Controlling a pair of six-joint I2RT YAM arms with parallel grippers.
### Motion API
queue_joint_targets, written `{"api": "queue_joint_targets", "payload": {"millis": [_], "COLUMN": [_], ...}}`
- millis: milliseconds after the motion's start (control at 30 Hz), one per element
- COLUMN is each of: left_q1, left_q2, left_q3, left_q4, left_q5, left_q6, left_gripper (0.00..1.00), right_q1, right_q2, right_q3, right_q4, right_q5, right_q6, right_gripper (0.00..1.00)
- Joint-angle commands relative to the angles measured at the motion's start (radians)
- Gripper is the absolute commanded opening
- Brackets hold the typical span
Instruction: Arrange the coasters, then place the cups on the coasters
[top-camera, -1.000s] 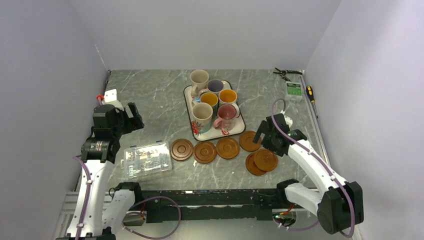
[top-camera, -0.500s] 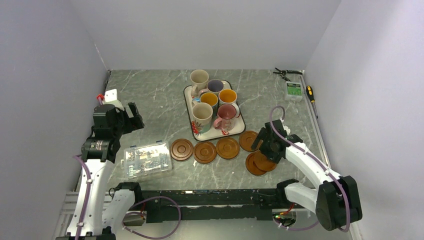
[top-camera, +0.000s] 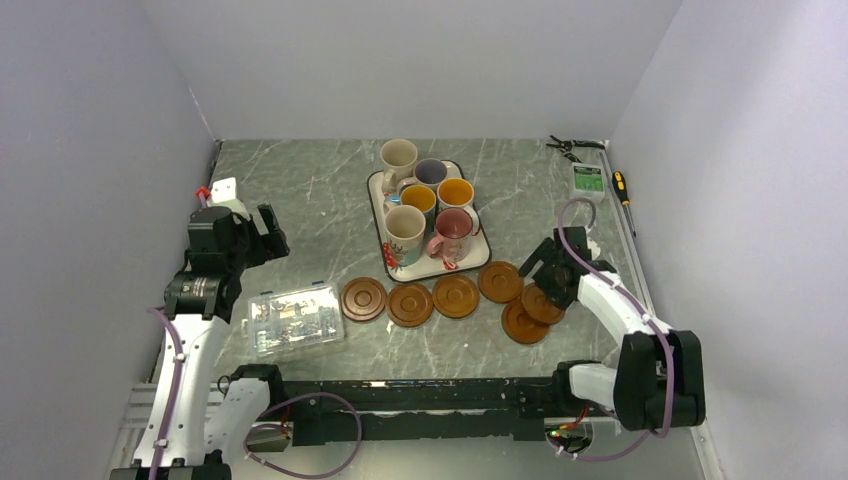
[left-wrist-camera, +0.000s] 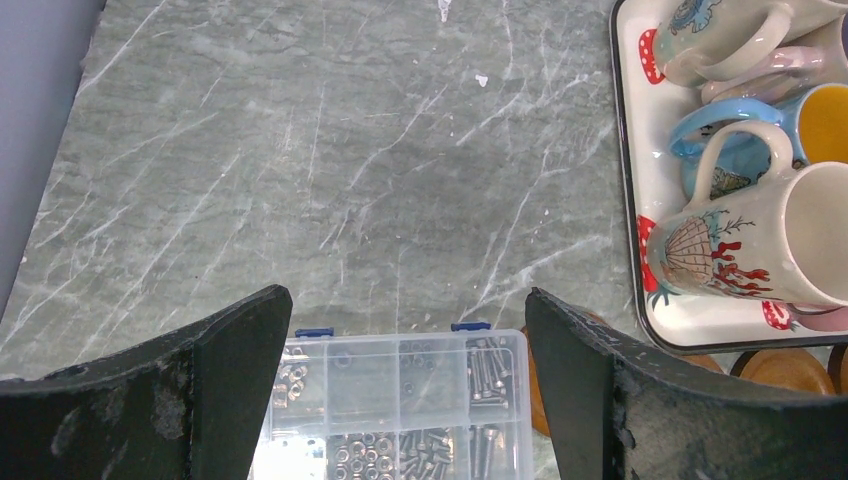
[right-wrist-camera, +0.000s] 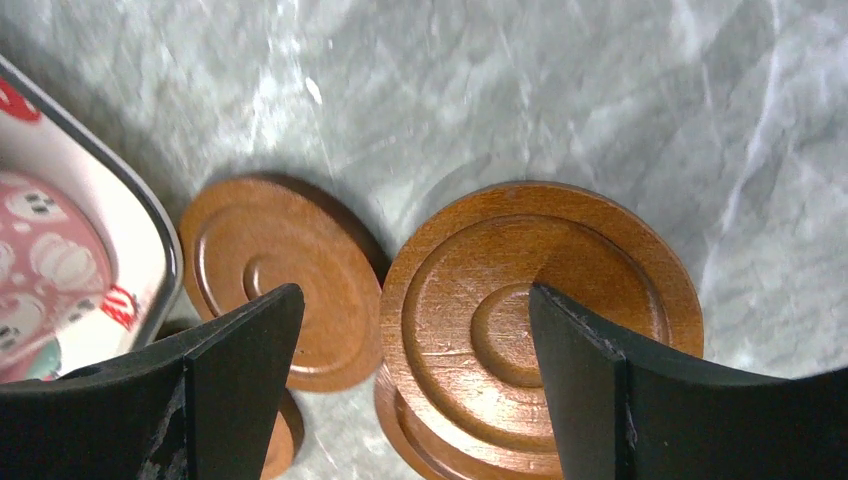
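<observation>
Several brown coasters lie in front of the tray: three in a row (top-camera: 410, 304), one (top-camera: 499, 282) further right, and an overlapping pair (top-camera: 524, 321) at the row's right end. My right gripper (top-camera: 547, 281) hangs open just above that pair. In the right wrist view its gripper (right-wrist-camera: 415, 300) straddles the upper coaster (right-wrist-camera: 470, 330), which rests on a lower one (right-wrist-camera: 440, 445); another coaster (right-wrist-camera: 270, 270) lies to the left. Several cups (top-camera: 405, 232) stand on the strawberry-print tray (top-camera: 440, 268). My left gripper (top-camera: 262, 235) is open and holds nothing.
A clear plastic box of screws (top-camera: 293, 319) lies at the front left, below the left gripper (left-wrist-camera: 405, 300). Pliers (top-camera: 572, 145), a green-labelled device (top-camera: 587, 180) and a screwdriver (top-camera: 622, 190) lie at the back right. Walls close in on three sides.
My right arm lowered a little over the overlapping pair. That pair now lies slightly further right. The left arm has not moved.
</observation>
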Motion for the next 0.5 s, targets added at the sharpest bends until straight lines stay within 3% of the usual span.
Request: {"api": "queue_joint_targets", "payload": {"millis": [0,167,467], "left_q1": [-0.003,-0.003,-0.004], "left_q2": [0.004,0.012,0.018], "left_q3": [0.012,0.014,0.018], "left_q4": [0.026,0.025,0.022], "left_q5": [0.013,0.012,0.011], "left_q6": [-0.009,-0.009,-0.008], "left_gripper": [0.94,0.94,0.94], "right_q1": [-0.066,-0.129,-0.136], "right_q2": [0.105,0.159,0.299], "right_q3": [0.011,0.029,0.135], "right_q4": [0.084,0.134,0.198], "right_q5": [0.001,0.003,-0.011], "right_q6": [-0.05,-0.059,-0.108], "right_gripper": [0.88,0.87,0.84]}}
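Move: The top coaster of the loose pair lies with its middle some 3 cm to my right hand's right, 4 cm back and 2 cm below. Under it the lower coaster sticks out, about 9 cm back and 2 cm left of this hand. The row's end coaster is roughly 8 cm left and 1 cm ahead; the pink mug stands some 20 cm left and 12 cm ahead. From my left hand the top coaster is about 57 cm right, 5 cm back and 22 cm below. With my right hand's right-hand finger still on the face of the top coaster, I drag it over the table, forward about 6 cm and to the right some 3.5 cm, past the right side of the row's end coaster. I stay at the same height, keep the fingers wide apart and barely turn the wrist. ##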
